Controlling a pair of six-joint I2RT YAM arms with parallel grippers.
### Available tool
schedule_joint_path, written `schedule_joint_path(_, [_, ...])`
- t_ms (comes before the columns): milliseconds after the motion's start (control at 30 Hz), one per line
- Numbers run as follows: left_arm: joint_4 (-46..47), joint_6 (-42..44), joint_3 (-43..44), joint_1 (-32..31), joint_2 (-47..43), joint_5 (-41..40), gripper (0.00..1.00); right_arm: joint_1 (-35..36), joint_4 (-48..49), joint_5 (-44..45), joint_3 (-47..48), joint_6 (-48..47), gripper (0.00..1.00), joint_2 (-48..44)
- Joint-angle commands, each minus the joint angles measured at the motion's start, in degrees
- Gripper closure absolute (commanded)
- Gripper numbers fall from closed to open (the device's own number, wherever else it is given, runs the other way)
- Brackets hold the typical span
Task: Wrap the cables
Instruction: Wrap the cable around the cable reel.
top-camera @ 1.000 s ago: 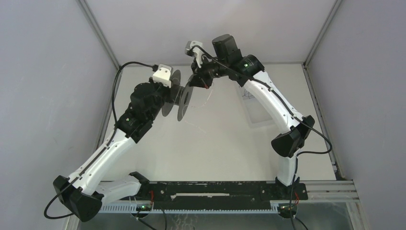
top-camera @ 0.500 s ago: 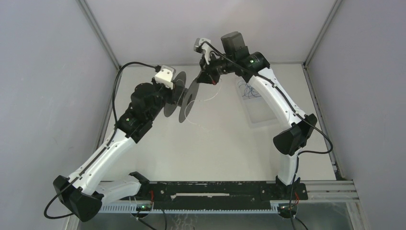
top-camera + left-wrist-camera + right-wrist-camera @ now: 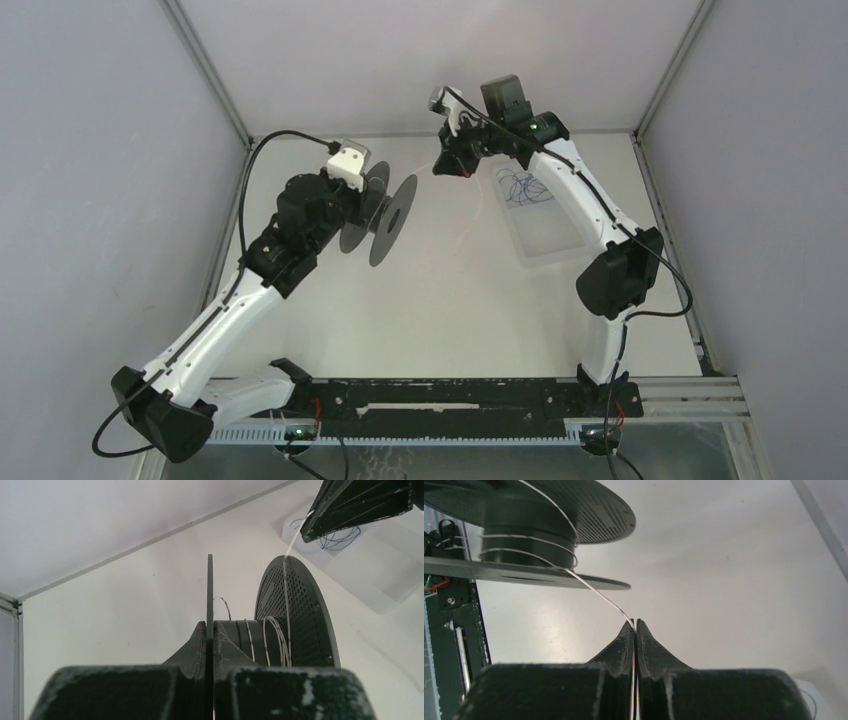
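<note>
My left gripper (image 3: 210, 630) is shut on the thin near flange of a black spool (image 3: 385, 205), held up on edge above the table. A few turns of the thin whitish cable (image 3: 270, 635) lie round the spool's hub, and one strand climbs over the perforated far flange (image 3: 300, 610). From the spool (image 3: 529, 535) the cable (image 3: 594, 587) runs in a curve down into my right gripper (image 3: 634, 625), which is shut on it. That right gripper (image 3: 446, 165) hangs to the right of the spool, a short gap away.
A clear shallow tray (image 3: 550, 240) lies at the back right under the right arm, with a tangle of thin blue wire (image 3: 525, 188) in it. Grey walls close in the table on the left, back and right.
My right gripper has moved right and towards the back, away from the spool, with the cable in it. The spool has shifted slightly right in the left gripper's hold.
</note>
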Motion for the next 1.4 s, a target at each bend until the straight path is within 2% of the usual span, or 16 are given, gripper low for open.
schedule_joint_path(0, [-0.9, -1.5, 4.6, 1.3, -1.6, -0.6, 1.00, -2.4, 5.9, 1.9, -4.3, -1.1, 0.92, -0.8])
schedule_joint_path(367, [-2.7, -6.5, 8.2, 3.2, -1.2, 1.5, 1.00, -2.7, 12.9, -0.4, -16.4, 2.3, 0.92, -0.4])
schedule_joint_path(567, [-3.4, -10.7, 9.9, 3.9, -0.6, 6.0, 1.00, -2.7, 19.2, -3.7, -21.0, 9.4, 0.92, 1.5])
schedule_joint_path(833, [-4.0, -18.7, 10.4, 8.8, -1.0, 10.6, 1.00, -2.7, 26.0, -7.7, -25.2, 18.4, 0.94, 4.8])
schedule_joint_path(1100, [-6.1, -27.5, 12.5, 10.4, 0.0, 6.1, 1.00, -1.9, 44.3, -13.2, -40.1, 36.0, 0.93, 3.9])
schedule_joint_path(1367, [-8.6, -34.8, 15.0, 13.8, 1.8, 2.8, 1.00, 4.1, 52.0, -12.3, -46.1, 41.9, 0.91, 3.0])
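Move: The reel, still pinched by its left flange in the left hand, has its middle some 5 cm to the right of that hand and about 3 cm lower, level with it fore and aft. From the right hand, which already holds the white cable, the reel lies roughly 10 cm left, 4 cm back and 8 cm below. The tray with the blue cable is about 18 cm to the right hand's right, 5 cm farther out and some 27 cm below. The white cable, kept in the right hand's closed fingers, is carried down past the outer side of the reel's right flange: nearly straight down for about 12 cm, then still down and back towards the base, some 18 cm lower in all, the hand rolling about 40 degrees around its pointing direction. Meanwhile the left hand keeps its pinch on the left flange, shifts slightly left and tilts the reel, fingers tipping down and its left side sinking. ##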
